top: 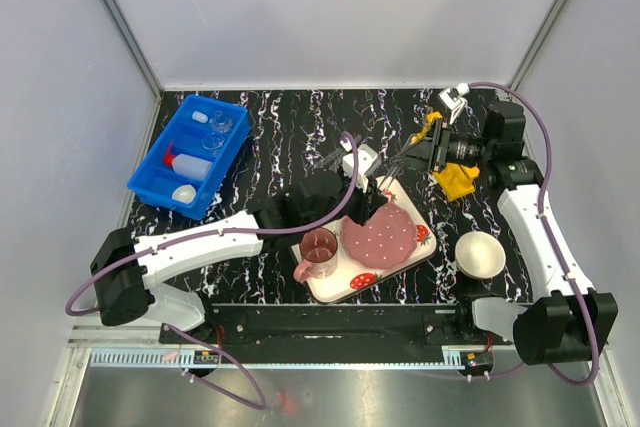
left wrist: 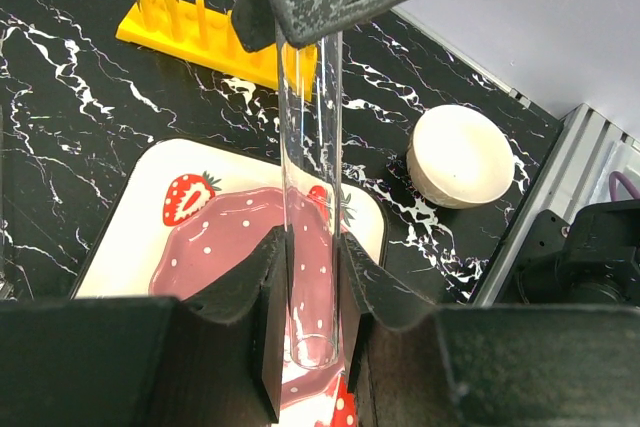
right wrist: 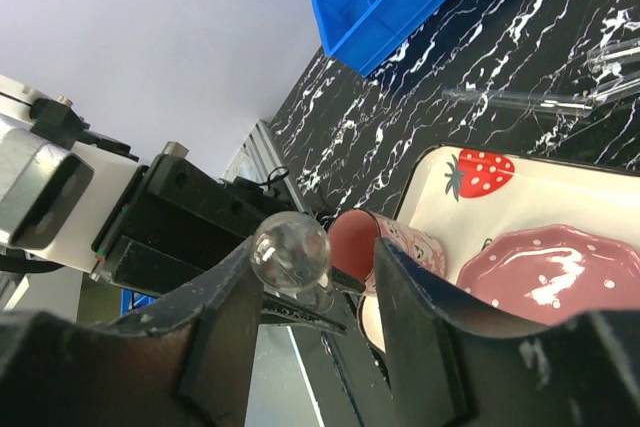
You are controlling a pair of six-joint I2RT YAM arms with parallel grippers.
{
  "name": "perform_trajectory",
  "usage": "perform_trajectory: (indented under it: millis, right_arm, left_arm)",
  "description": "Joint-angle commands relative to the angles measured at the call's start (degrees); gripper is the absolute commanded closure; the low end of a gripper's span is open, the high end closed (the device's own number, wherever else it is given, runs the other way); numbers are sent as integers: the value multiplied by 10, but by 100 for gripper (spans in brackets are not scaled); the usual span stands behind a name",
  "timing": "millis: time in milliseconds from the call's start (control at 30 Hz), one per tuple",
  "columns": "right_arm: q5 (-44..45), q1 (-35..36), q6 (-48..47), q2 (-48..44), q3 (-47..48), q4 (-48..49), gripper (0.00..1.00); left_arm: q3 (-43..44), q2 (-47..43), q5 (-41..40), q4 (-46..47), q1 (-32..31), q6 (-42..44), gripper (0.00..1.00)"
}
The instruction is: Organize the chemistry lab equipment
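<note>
My left gripper [left wrist: 312, 247] is shut on a clear glass tube [left wrist: 310, 167] and holds it above the pink plate [left wrist: 230, 237] of the strawberry tray [top: 330, 287]. The tube's far end reaches my right gripper [right wrist: 318, 247]. There its rounded end [right wrist: 290, 250] rests against one finger, with a gap to the other. The jaws stand wider than the tube. The yellow holed rack [top: 457, 182] stands behind the right gripper [top: 418, 144]. Three more tubes [right wrist: 520, 99] lie on the table. The squeeze bottle [top: 190, 165], beaker [top: 221, 125] and white dome [top: 184, 192] sit in the blue bin.
The blue bin [top: 150, 182] stands at the far left. A pink cup [top: 318, 247] stands on the strawberry tray. The larger white bowl [top: 480, 254] sits right of the tray and also shows in the left wrist view [left wrist: 462, 155]. The enclosure walls stand close around.
</note>
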Motion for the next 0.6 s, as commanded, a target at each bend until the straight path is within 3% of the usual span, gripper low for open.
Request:
perform_trajectory:
  millis: [0,100,300,400,433,567]
  right_arm:
    - [-6,-3,-56,8,43,-53,49]
    - [3,-3,-72,8,48,-67,54]
    - [20,-3,-103,7,61,-78,74]
    - [30,-2,-117,6,70,-82,78]
    - [32,-3,-124,6,73,-83,78]
    - [57,-10,-147,6,92,-86,78]
  left_arm:
    - [12,-6,15,17,6,7,80]
    - [16,-2,16,11,8,4,80]
    - [19,-1,14,4,9,-4,77]
    - [18,-10,10,3,14,-12,68]
    - [14,-14,9,4,15,-13,57]
    - [-11,-59,0,12,42,-38,31]
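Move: The test tube, already between the left fingers by its near end, has its middle roughly 3 cm ahead, 2 cm right and 3 cm above the left hand; from the right hand it is about 3 cm back, 2 cm left and 2 cm below. Some 30 cm beneath the right hand, the pink plate lies 9 cm back and 5 cm left, the yellow rack 10 cm ahead and 12 cm right. Both hands stay within about 1 cm as the right fingers close around the tube and the left fingers open. ##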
